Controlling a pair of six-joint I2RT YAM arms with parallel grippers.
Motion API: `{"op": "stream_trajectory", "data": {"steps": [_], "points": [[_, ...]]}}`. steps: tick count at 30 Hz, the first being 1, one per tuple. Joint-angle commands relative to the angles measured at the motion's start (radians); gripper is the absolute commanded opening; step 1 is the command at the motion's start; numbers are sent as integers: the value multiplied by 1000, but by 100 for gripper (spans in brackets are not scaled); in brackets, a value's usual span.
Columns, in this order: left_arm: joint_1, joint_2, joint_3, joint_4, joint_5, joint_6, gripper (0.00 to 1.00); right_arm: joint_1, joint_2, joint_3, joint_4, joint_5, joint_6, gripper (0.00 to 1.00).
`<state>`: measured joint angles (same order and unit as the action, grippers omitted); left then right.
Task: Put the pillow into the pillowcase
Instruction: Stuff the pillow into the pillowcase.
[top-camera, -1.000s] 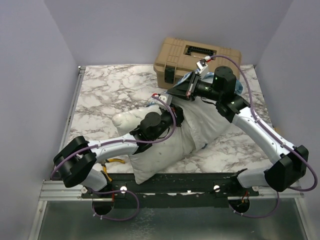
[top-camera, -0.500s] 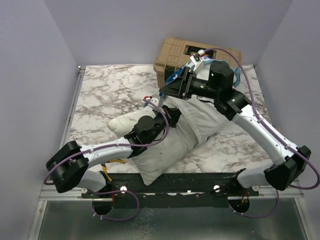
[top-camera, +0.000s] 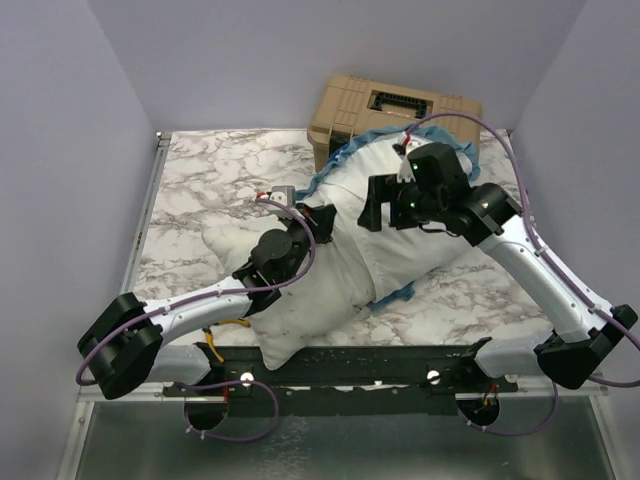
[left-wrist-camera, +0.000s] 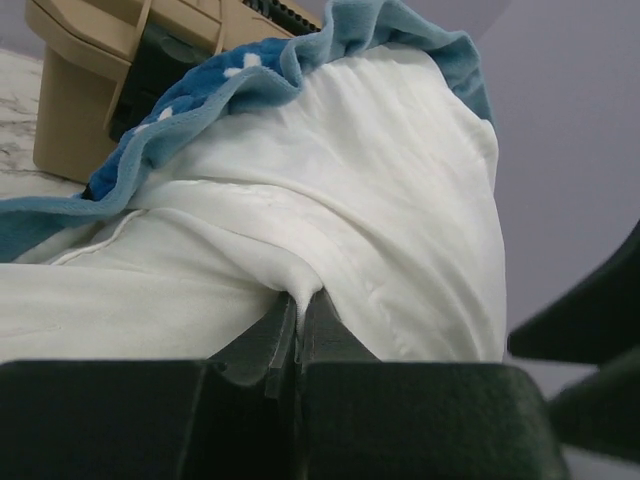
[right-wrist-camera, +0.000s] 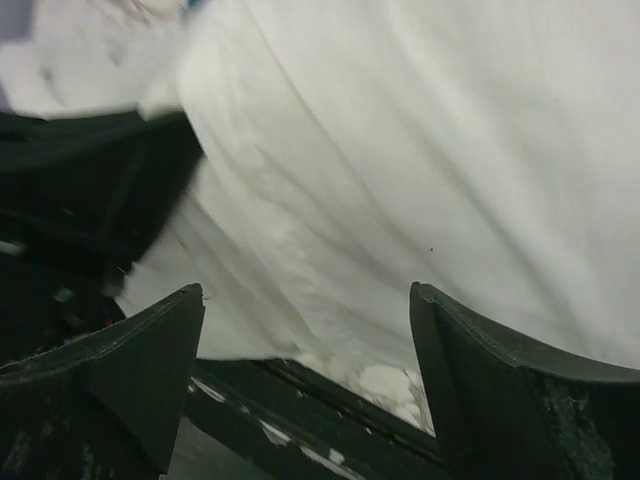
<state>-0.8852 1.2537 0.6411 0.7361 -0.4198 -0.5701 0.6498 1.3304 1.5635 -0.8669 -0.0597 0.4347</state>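
Note:
The white pillow (top-camera: 285, 315) lies slantwise on the table, its near-left end bare. The pillowcase (top-camera: 425, 245) shows its white inside and is draped over the far-right part. Its blue frilled edge (top-camera: 345, 158) (left-wrist-camera: 250, 75) runs along the back. My left gripper (top-camera: 322, 218) (left-wrist-camera: 297, 310) is shut on a pinched fold of smooth white fabric that seems to belong to the pillowcase (left-wrist-camera: 400, 200). My right gripper (top-camera: 372, 208) (right-wrist-camera: 308, 300) hangs open just above the white fabric (right-wrist-camera: 430, 150), with nothing between its fingers.
A tan hard case (top-camera: 395, 115) (left-wrist-camera: 90, 90) stands at the back, touching the frill. The marble table (top-camera: 220, 180) shows to the left of the pillow. A yellow-handled tool (top-camera: 228, 324) lies under the left arm. A black rail (top-camera: 400, 362) runs along the near edge.
My right gripper has opened, let go of the blue frilled edge and drawn back to the right. The case has dropped over the pillow. My left gripper has shifted back-left and the pillow has shifted left.

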Motion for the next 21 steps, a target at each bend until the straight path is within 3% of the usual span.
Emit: {"op": "stream_trajectory", "data": {"steps": [1, 6, 9, 11, 15, 21], "points": [[19, 33, 47, 25, 31, -49, 0, 78, -44, -115, -165, 150, -25, 87], [20, 60, 61, 23, 67, -68, 0, 198, -19, -222, -162, 247, 14, 86], [21, 62, 66, 23, 81, -73, 0, 218, 1, -257, -135, 288, 16, 77], [21, 60, 67, 22, 84, -73, 0, 220, 16, -266, -125, 322, 9, 59], [21, 61, 77, 19, 85, -63, 0, 220, 37, -248, -110, 323, -3, 1], [29, 101, 131, 16, 119, -39, 0, 220, -38, -190, 73, -49, 15, 0]]}}
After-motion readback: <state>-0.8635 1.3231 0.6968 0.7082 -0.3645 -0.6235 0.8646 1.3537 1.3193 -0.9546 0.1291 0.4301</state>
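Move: The slack white pillowcase fabric on the near side, by the seam, is next for the right fingers: about 6 cm back, 2 cm to the right and 12 cm below them. The left hand's pinched fold lies some 8 cm left, 3 cm ahead and 5 cm lower; the bulk of the pillow roughly 17 cm left, 9 cm back and 17 cm lower. From the left hand that near-side fabric is about 9 cm back, 9 cm right and 8 cm below. The pillowcase's near-side fabric is met by the open right hand, which drops about 12 cm and draws back some 6 cm, tipping its fingers further down by roughly 20 degrees. Low down, the fingers shut on the slack by the seam, then start up and left by about a centimetre. The left fingers keep their pinch on the upper fold, shifting only slightly. ##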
